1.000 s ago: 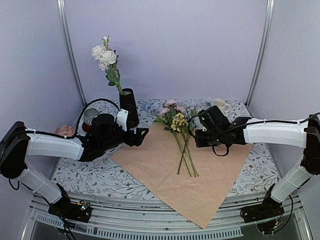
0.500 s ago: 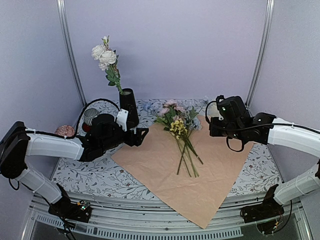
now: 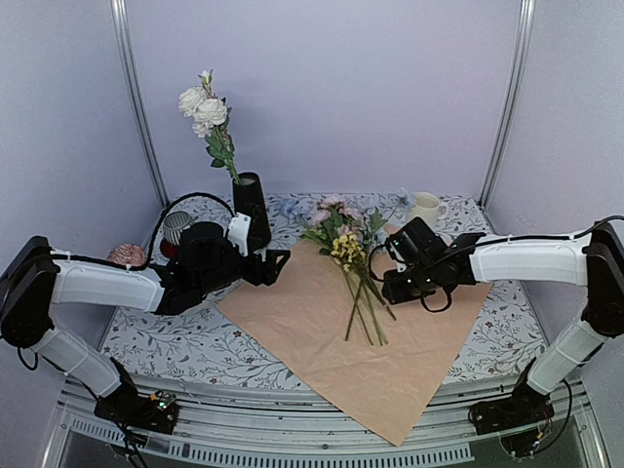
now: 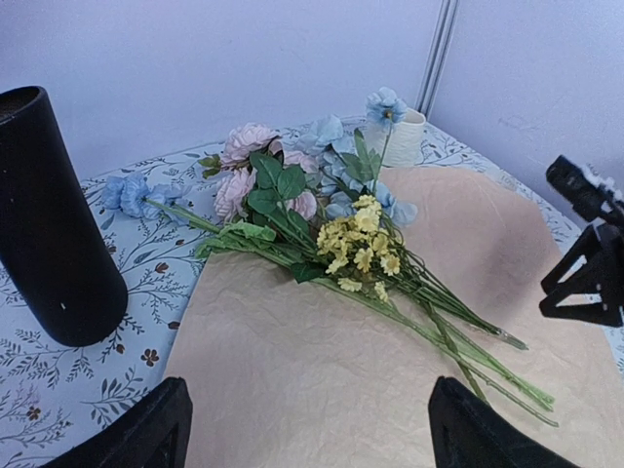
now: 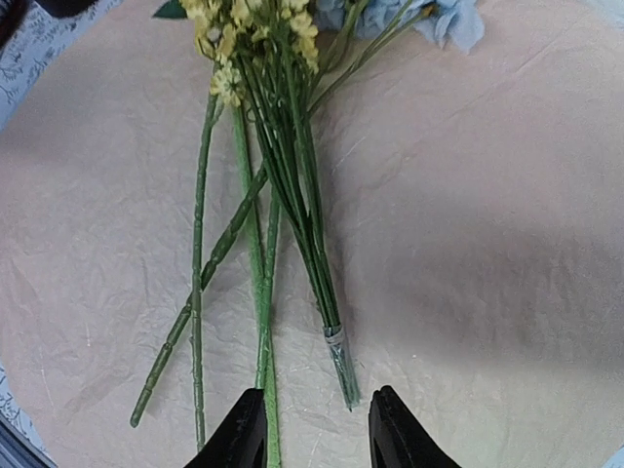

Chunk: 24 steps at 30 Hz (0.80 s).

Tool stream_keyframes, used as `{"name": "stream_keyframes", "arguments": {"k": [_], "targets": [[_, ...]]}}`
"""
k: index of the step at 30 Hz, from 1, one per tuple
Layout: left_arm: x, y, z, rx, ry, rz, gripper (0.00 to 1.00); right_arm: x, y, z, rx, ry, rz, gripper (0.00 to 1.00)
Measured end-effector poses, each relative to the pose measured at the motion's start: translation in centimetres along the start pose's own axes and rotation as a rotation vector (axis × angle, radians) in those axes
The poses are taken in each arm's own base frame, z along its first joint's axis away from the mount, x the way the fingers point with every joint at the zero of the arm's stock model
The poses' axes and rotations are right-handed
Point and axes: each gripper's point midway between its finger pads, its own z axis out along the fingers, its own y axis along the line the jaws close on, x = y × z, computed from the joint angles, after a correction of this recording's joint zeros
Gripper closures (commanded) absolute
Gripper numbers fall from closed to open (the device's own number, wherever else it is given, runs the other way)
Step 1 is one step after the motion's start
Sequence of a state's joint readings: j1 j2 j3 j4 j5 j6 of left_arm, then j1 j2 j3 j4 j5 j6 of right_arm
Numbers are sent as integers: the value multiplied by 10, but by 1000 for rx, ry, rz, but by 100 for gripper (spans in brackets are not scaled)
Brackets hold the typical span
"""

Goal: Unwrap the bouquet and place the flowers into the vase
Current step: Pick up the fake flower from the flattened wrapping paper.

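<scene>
The flowers (image 3: 343, 239) lie loose on the unfolded tan paper (image 3: 390, 370), blooms toward the back and stems (image 5: 258, 224) toward the front. A white-flowered stem (image 3: 207, 109) stands in the black vase (image 3: 252, 208) at the back left. My left gripper (image 3: 283, 260) hovers open at the paper's left edge, right of the vase (image 4: 49, 224); its fingertips (image 4: 161, 429) hold nothing. My right gripper (image 5: 317, 439) is low over the stem ends, jaws partly apart. The taped end of a thin stem bundle (image 5: 336, 346) lies just ahead of the gap, ungripped.
A cream mug (image 3: 426, 207) stands at the back right behind the right arm. A striped grey cup (image 3: 175, 226) and a pink object (image 3: 127, 255) sit at the far left, behind the left arm. The floral tablecloth (image 3: 175, 341) shows around the paper.
The right gripper left the stems, lifted back to the right, then came down again at the stem ends with its jaws opened. The thin stem bundle now lies further right. The left arm stayed still.
</scene>
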<state>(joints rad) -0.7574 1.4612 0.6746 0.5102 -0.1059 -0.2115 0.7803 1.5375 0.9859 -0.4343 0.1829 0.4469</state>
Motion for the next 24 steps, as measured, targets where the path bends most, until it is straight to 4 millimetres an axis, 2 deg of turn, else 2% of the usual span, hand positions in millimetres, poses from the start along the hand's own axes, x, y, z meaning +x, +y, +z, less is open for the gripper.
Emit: {"name": "stream_keyframes", "arguments": {"k": [3, 11, 16, 20, 24], "targets": [[0, 0, 0, 0, 0, 1, 14, 10, 4, 19, 1, 61, -31, 55], [0, 0, 0, 0, -1, 2, 14, 12, 10, 41, 4, 99, -61, 53], [-2, 0, 0, 0, -4, 2, 14, 21, 9, 58, 22, 135, -70, 44], [-2, 0, 0, 0, -5, 1, 14, 24, 8, 65, 28, 150, -70, 42], [-2, 0, 0, 0, -5, 2, 14, 16, 11, 67, 8, 138, -56, 44]]}}
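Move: The yellow flower's stem bundle, where it should be gripped, lies about 8 cm below the right hand, some 3 cm ahead and 3 cm left. Its blossoms are about 12 cm ahead and 9 cm left of the hand. Thick green stems lie about level ahead-wise and 5 cm left; blue blossoms are some 18 cm ahead and 3 cm left. From the left hand, the bundle is roughly 18 cm right, level ahead-wise and 16 cm below. Opening wider, the right hand sinks about 6 cm, easing left and forward, to straddle the yellow flower's stems. ##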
